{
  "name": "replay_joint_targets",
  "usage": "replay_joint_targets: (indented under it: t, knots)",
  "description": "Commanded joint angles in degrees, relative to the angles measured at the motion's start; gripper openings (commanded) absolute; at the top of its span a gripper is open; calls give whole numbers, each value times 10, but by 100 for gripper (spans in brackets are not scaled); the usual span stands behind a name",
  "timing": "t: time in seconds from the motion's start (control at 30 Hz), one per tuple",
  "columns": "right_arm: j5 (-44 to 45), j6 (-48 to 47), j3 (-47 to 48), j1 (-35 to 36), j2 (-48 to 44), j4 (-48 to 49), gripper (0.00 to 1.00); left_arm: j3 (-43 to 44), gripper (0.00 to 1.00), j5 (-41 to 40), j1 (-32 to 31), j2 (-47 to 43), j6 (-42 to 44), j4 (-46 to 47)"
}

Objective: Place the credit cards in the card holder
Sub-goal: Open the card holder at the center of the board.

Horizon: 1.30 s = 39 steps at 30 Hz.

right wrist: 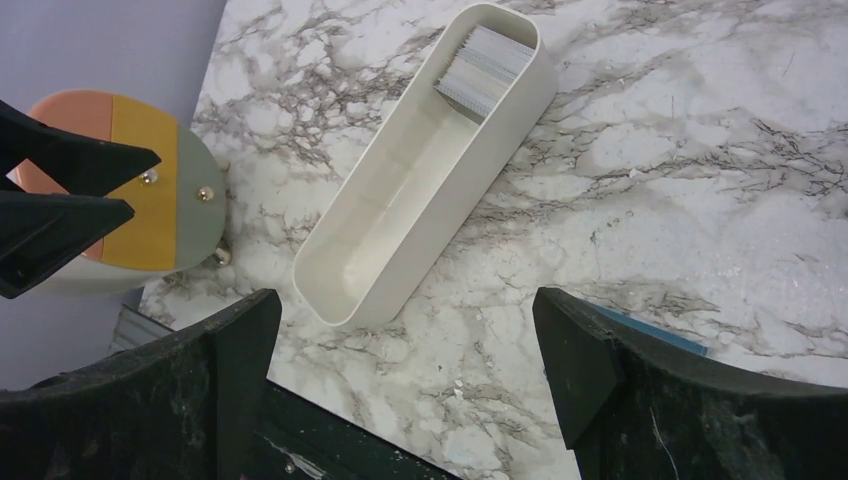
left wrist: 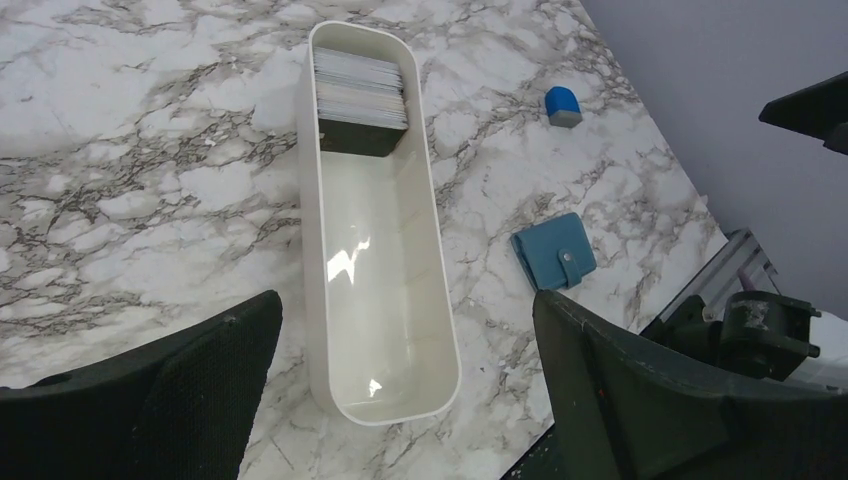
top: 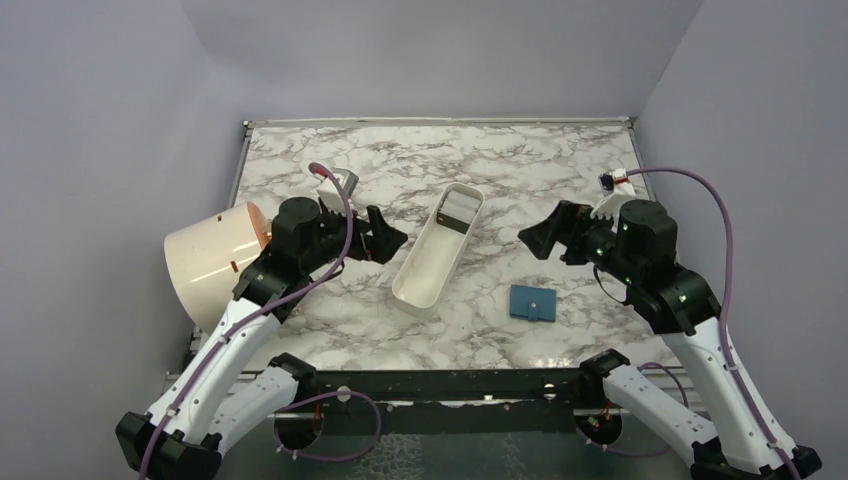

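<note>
The credit cards (top: 460, 209) stand packed on edge at the far end of a long white tray (top: 415, 285). They show pale with a dark one at the front in the left wrist view (left wrist: 360, 88), and all pale in the right wrist view (right wrist: 485, 68). The teal card holder (top: 532, 302) lies shut on the marble, right of the tray's near end (left wrist: 553, 251); only a sliver of it shows in the right wrist view (right wrist: 650, 333). My left gripper (top: 385, 240) is open and empty, above and left of the tray (left wrist: 405, 300). My right gripper (top: 535, 240) is open and empty, above the marble right of the tray (right wrist: 405, 300).
The tray (left wrist: 312, 300) (right wrist: 500, 130) is bare except for the cards. A small blue cube (left wrist: 563, 105) sits beyond the card holder. A cream cylinder (top: 215, 260) with an orange, yellow and grey end (right wrist: 130, 190) lies off the table's left edge. The table's near edge lies just below the tray.
</note>
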Motion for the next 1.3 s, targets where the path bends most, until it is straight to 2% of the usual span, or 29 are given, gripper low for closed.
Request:
replay_joint_targets:
  t: [0.0, 0.23, 0.43, 0.57, 0.7, 0.93, 1.1, 1.27]
  knots:
    - [21, -3, -6, -2, -7, 20, 100, -8, 99, 22, -2, -18, 9, 19]
    - [5, 6, -26, -2, 1, 15, 100, -26, 99, 36, -2, -30, 32, 28]
    - [12, 9, -35, -2, 9, -12, 99, -41, 99, 82, -3, -11, 35, 39]
    - [-31, 12, -55, -2, 12, -25, 89, -56, 99, 100, -2, -1, 42, 42]
    - [-18, 36, -99, -2, 34, -49, 73, -79, 98, 95, -3, -6, 57, 48]
    - [36, 54, -170, -2, 58, -38, 60, -87, 98, 100, -3, -14, 67, 49]
    - [93, 77, -181, 4, 109, -40, 49, -98, 98, 93, -2, -13, 69, 54]
    - [137, 100, -177, 15, 146, -56, 47, -104, 97, 100, -2, -20, 69, 56]
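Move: Below the wide-open right hand, roughly 24 cm down, the closed card holder lies about 2 cm back and 4 cm to the right. The long white tray's middle is some 20 cm to the left of the holder and 11 cm farther out; the cards at the tray's far end stand about 17 cm ahead of the right hand and 12 cm to its left. From the left hand, the holder lies roughly 29 cm right, 5 cm back and 23 cm below. Sinking some 19 cm towards the card holder, the right hand first drops slowly, then faster, drawing back and to the right about 3 cm each. Its fingers tip down by roughly 30 degrees and narrow to half open, ending just over the holder without visible contact. The left hand, still wide open, lowers about 6 cm with a slight backward drift and small clockwise turn. ##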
